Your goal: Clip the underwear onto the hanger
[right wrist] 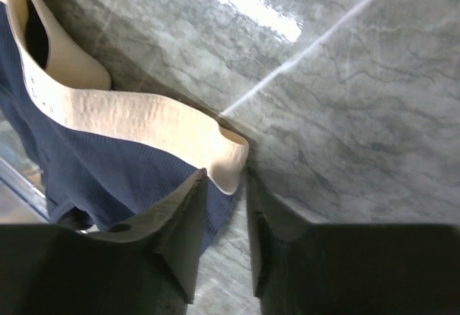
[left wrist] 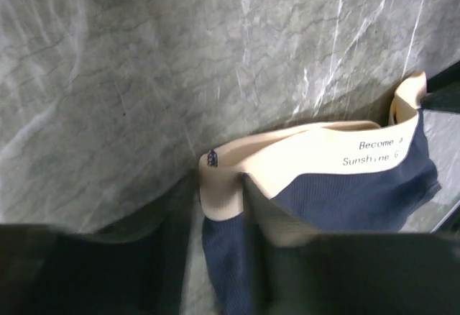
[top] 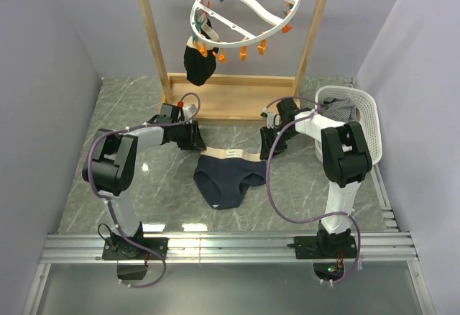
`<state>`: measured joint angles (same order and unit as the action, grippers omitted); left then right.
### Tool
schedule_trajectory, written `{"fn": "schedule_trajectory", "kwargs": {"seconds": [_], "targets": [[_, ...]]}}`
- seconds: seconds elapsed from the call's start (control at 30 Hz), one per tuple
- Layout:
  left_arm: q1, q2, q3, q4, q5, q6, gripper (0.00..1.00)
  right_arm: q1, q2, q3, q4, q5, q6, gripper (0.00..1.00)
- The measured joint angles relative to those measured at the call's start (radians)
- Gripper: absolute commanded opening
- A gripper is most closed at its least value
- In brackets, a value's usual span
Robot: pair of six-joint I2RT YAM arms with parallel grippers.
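The underwear (top: pixel 223 178), navy with a cream waistband, lies flat on the marble table between my two arms. My left gripper (top: pixel 195 141) is down at the waistband's left corner. In the left wrist view its jaws (left wrist: pixel 218 185) straddle that cream corner of the underwear (left wrist: pixel 345 200), with a strip of table still showing beside the fabric. My right gripper (top: pixel 267 146) is at the right corner; its jaws (right wrist: pixel 226 175) stand apart around the tip of the waistband of the underwear (right wrist: pixel 108 164). The hanger (top: pixel 244 13), a white ring with orange and teal clips, hangs tilted above the back.
A wooden rack (top: pixel 154 42) at the back carries the ring. A small black garment (top: pixel 198 63) hangs from clips on its left side. A white basket (top: pixel 359 113) with a grey striped cloth (top: pixel 341 110) stands at the right, close behind my right arm.
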<state>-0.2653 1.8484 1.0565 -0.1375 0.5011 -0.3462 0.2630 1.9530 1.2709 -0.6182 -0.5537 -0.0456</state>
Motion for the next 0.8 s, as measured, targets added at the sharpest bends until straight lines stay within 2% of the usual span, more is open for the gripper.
{"fn": "schedule_trajectory", "kwargs": {"seconds": [0.03, 0.07, 0.1, 0.3, 0.4, 0.63, 0.8], "targets": [[0.000, 0.010, 0.003, 0.003, 0.002, -0.006, 0.15, 0.000, 0.000, 0.000, 0.005, -0.005, 0.002, 0.17], [0.000, 0.021, 0.006, 0.007, 0.009, -0.017, 0.07, 0.000, 0.000, 0.000, 0.007, -0.008, 0.005, 0.06], [0.000, 0.031, 0.010, 0.009, 0.011, -0.020, 0.01, 0.001, 0.000, 0.000, 0.012, -0.011, 0.005, 0.00], [0.012, 0.002, 0.024, -0.001, 0.011, -0.005, 0.00, -0.006, -0.065, -0.011, 0.027, -0.009, 0.001, 0.00], [0.031, -0.109, 0.025, -0.010, -0.018, 0.032, 0.00, -0.022, -0.203, -0.020, 0.031, -0.003, -0.013, 0.00], [0.039, -0.482, 0.035, 0.029, -0.046, 0.102, 0.00, -0.084, -0.559, -0.019, 0.077, -0.012, -0.063, 0.00], [0.037, -0.605, 0.030, 0.029, -0.042, 0.123, 0.00, -0.082, -0.703, -0.020, 0.090, -0.018, -0.095, 0.00]]}}
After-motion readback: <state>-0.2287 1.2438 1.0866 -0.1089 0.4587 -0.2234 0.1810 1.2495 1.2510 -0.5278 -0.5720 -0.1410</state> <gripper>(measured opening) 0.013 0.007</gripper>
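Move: The left end of the underwear's waistband lies right between my left hand's open fingers, about 1 cm below the finger point; the right end sits the same way in my right hand. From my left hand the navy body spreads on the table some 9 cm back, 8 cm to the right and 3 cm down, and the wooden tray's middle is about 17 cm ahead, 8 cm right. The laundry basket stands roughly 26 cm right of my right hand and 11 cm ahead. I shut both hands on the two ends of the waistband, pinching one corner in each, then whip both arms straight up together about 25 cm. On the way up I draw my hands apart, some 3 cm each, and swing both wrists up around 45 degrees so the downward fingers come to point forward. ##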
